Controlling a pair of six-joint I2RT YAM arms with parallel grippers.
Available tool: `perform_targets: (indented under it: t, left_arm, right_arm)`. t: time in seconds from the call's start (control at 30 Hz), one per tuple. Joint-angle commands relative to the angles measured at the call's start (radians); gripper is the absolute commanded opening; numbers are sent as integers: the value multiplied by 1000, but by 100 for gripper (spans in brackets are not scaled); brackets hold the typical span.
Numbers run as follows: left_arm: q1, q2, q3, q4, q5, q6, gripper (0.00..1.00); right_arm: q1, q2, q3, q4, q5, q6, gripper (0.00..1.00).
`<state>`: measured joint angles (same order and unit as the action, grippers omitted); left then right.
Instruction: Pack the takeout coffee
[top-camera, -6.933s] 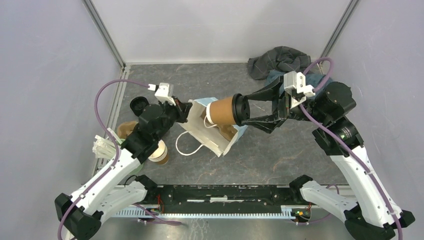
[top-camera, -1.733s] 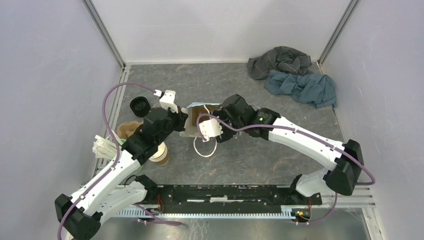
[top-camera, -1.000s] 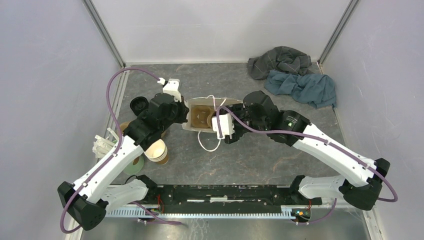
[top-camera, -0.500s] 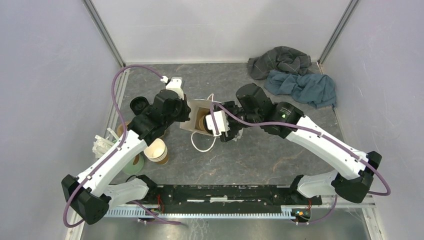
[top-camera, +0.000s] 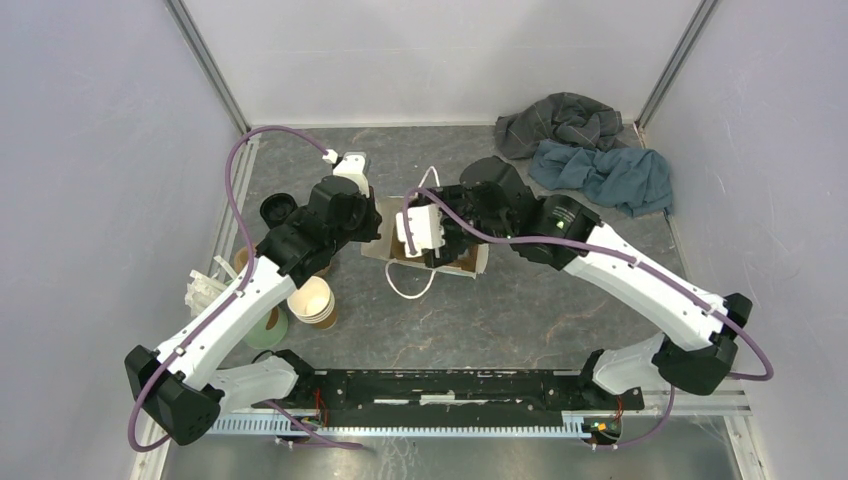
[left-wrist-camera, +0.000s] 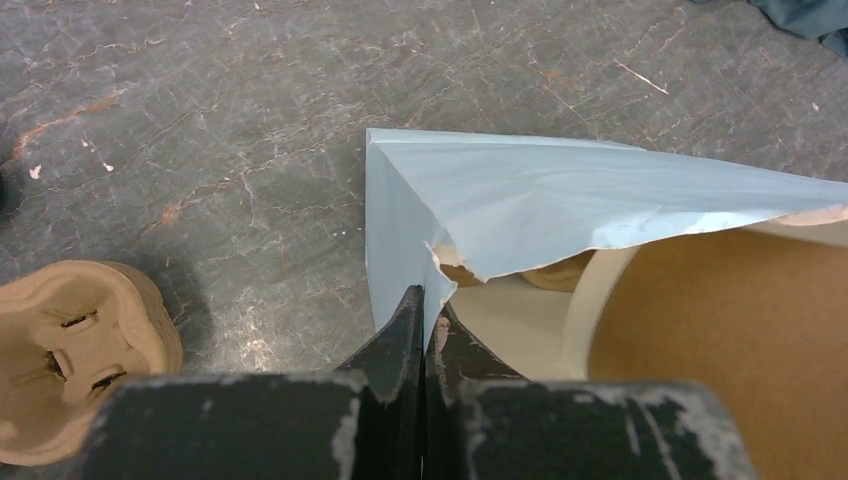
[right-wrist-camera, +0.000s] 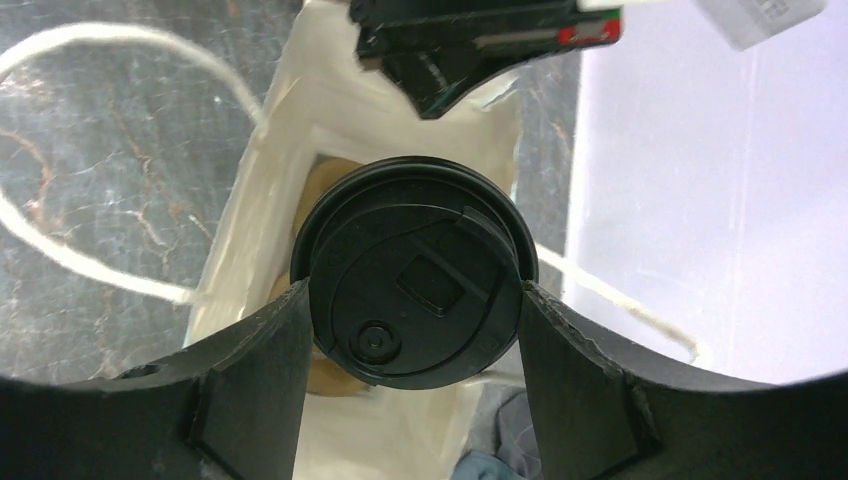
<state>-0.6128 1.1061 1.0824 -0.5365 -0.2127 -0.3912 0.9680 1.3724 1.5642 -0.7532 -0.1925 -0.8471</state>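
Note:
The takeout coffee (right-wrist-camera: 410, 285), a brown cup with a round black lid, hangs lid-up in the mouth of a pale blue paper bag (right-wrist-camera: 280, 210) with a cream inside. My right gripper (right-wrist-camera: 410, 300) is shut on it, one finger (right-wrist-camera: 265, 385) on each side of the lid. From above, the right wrist (top-camera: 425, 228) covers the cup and most of the bag (top-camera: 465, 262). My left gripper (left-wrist-camera: 425, 300) is shut on the bag's torn blue rim (left-wrist-camera: 400, 230) at its left side. The cup's brown wall (left-wrist-camera: 720, 350) shows inside the bag.
A stack of lidless brown cups (top-camera: 312, 300), a pale green cup (top-camera: 268, 328), white sticks (top-camera: 205, 290), a loose black lid (top-camera: 277, 210) and a pulp carrier (left-wrist-camera: 70, 350) lie left of the bag. Two cloths (top-camera: 585, 150) are bunched at the back right. A white rope handle (top-camera: 405, 290) trails in front.
My right gripper has lowered the coffee from over the bag into its mouth. The left gripper has kept its hold on the rim and moved slightly down.

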Motion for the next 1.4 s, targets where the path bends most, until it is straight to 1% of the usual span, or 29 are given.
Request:
perform_targets:
  t: [0.0,0.07,0.17,0.37,0.5,0.53,0.67,0.8,0.93,1.07,1.23,1.37]
  left_arm:
    - [-2,-4,37,27,-24,-20,2]
    - [-1,-2,36,36,-19,-17,2]
    - [-1,-4,33,47,-16,-14,2]
    - [-1,-46,1,78,-23,4,2]
    - [-1,-73,-28,101,-42,12,2]
    - [-1,-74,-31,103,-47,12,2]
    - [-1,-77,-56,126,-38,9,2]
    - [-1,-94,-90,160,-63,24,2]
    - [-1,-144,-152,242,-83,66,2]
    - [-1,-212,-237,341,-65,96,2]
    - [-2,-294,-354,462,-54,136,2]
    - [-1,-313,-403,510,-49,172,2]
  right_arm:
    - [46,72,131,-30,133,14,0]
    - [62,108,161,-52,169,16,0]
    - [71,135,175,-53,177,11,0]
    - [58,144,101,-24,186,-2,0]
    - [57,197,154,-93,186,-20,0]
    - [57,204,158,-100,217,-31,0]
    - [57,227,157,-91,247,-45,0]
    - [57,259,156,-87,256,-36,0]
    - [51,250,87,-6,268,-21,0]
    - [21,231,33,69,197,16,0]
    - [9,255,43,47,199,-11,0]
    - [6,272,35,44,236,-56,0]
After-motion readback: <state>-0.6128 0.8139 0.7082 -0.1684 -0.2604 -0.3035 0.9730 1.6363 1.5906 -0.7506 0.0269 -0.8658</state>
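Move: The right hand holds the lidded coffee cup just above the mouth of the open bag, whose middle is about 3 cm ahead, 1 cm to its right and 9 cm down. The cup carrier on the bag's floor lies some 9 cm ahead, about level sideways and 28 cm below. From the left hand, pinching the bag's left rim, that carrier is about 3 cm ahead, 9 cm right and 20 cm down, and a spare carrier stands 21 cm left, level with it and equally low. The right hand keeps its grip around the cup, swings a couple of centimetres left with a slight rise, then sinks about 9 cm below its starting height while reaching some 5 cm forward, down through the bag's mouth towards the carrier, its fingers dipping further down by about 15 degrees. Meanwhile the left hand, still shut on the rim, first barely moves and then draws the rim about 2 cm to the left and a little back, tipping its fingers up some 15 degrees. ##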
